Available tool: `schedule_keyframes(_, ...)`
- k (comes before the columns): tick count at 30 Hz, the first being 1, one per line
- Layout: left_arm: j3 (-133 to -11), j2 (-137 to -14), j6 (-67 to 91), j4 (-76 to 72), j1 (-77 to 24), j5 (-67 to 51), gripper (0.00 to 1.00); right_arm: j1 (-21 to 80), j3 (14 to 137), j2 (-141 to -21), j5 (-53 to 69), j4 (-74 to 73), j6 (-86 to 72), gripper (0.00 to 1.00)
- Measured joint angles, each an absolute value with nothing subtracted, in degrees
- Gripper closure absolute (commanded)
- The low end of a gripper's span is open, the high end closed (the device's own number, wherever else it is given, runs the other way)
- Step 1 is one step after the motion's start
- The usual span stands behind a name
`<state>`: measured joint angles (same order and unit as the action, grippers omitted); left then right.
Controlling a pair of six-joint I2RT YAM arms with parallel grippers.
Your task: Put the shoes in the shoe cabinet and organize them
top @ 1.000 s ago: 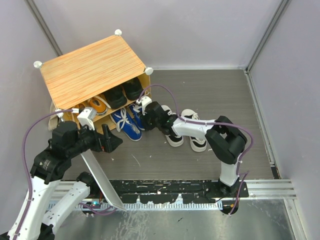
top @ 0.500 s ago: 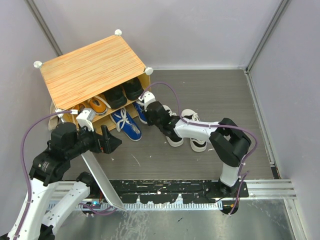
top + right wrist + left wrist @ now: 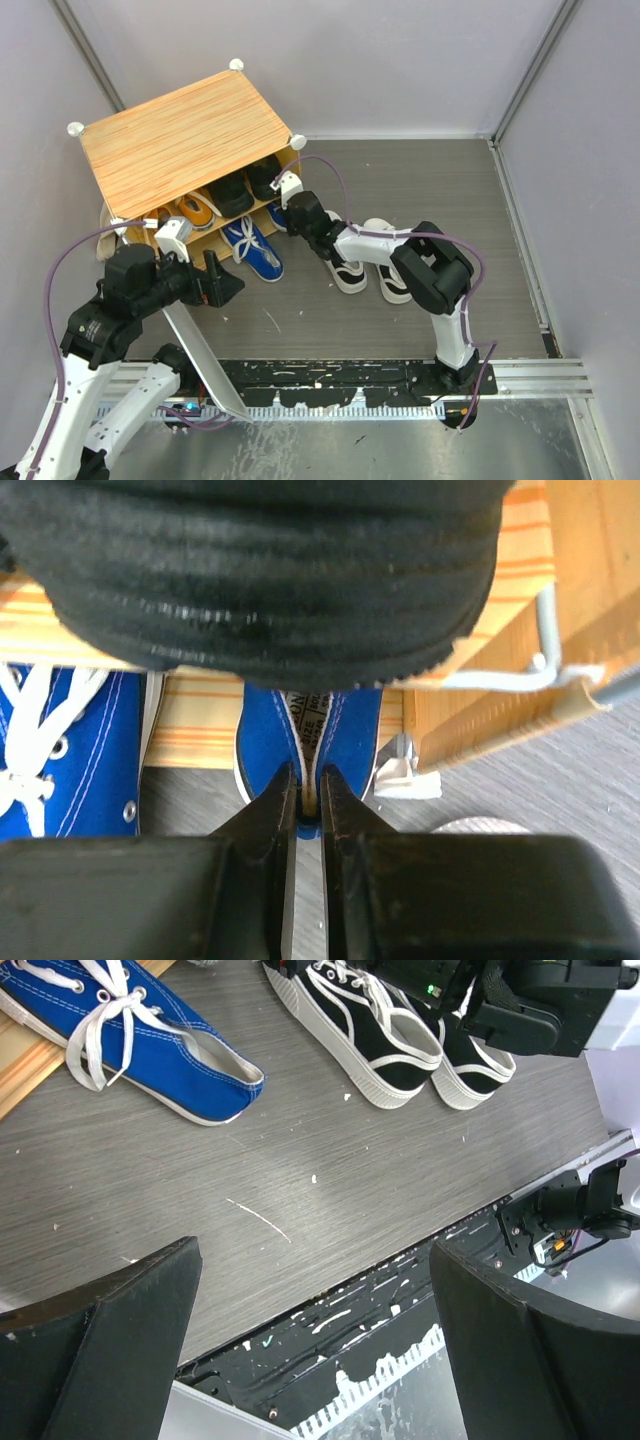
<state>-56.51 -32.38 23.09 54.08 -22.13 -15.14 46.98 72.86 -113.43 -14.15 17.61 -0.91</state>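
The shoe cabinet [image 3: 185,135] stands at the back left, with black shoes [image 3: 245,185] and orange shoes [image 3: 192,212] on its inner shelf. My right gripper [image 3: 288,207] is shut on the heel of a blue shoe [image 3: 310,730], whose toe lies in the lower compartment under a black shoe [image 3: 260,570]. The other blue shoe [image 3: 250,250] lies beside it, half out on the floor. A black-and-white lace-up pair [image 3: 365,268] stands on the floor by the right arm. My left gripper [image 3: 315,1290] hangs open and empty over the floor near the cabinet's front.
A long white panel [image 3: 205,360] slopes from the cabinet's front corner down toward the arm bases. Grey walls close in the grey floor on three sides. A black rail [image 3: 350,385] runs along the near edge.
My right gripper has shut on the blue shoe's heel and moved up-left, taking the shoe further into the lower compartment. The left arm has not moved.
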Motion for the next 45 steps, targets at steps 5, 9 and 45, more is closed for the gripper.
schedule_keyframes(5,-56.3,-33.1,23.1,54.1,-22.1,-15.2,0.02,46.3,74.7,-115.9,-13.5,19.8,0.0,0.99)
schedule_keyframes(9,-56.3,-33.3,23.1,54.1,-22.1,-15.2,0.02,45.6,74.9,-116.6,-13.2,20.7,0.1,0.97)
schedule_keyframes(45,-55.5,-33.8,23.1,54.1,-22.1,-15.2,0.02,49.0,55.5,-97.8,-5.2,27.4,-3.5,0.28)
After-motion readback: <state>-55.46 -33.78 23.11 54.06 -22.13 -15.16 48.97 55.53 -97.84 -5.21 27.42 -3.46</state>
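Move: The right hand still pinches the heel of a blue shoe on the cabinet's lower shelf; the shoe's middle lies about 9 cm ahead, 5 cm left and 3 cm below. The other blue shoe is some 7 cm back and 8 cm left, a black shoe 8 cm ahead, 4 cm left and 9 cm above. From the left hand, the pinched shoe lies roughly 24 cm ahead, 4 cm right and 18 cm below. The right hand pushes the pinched blue shoe about 5 cm forward, opens, then backs out some 12 cm, rising. ##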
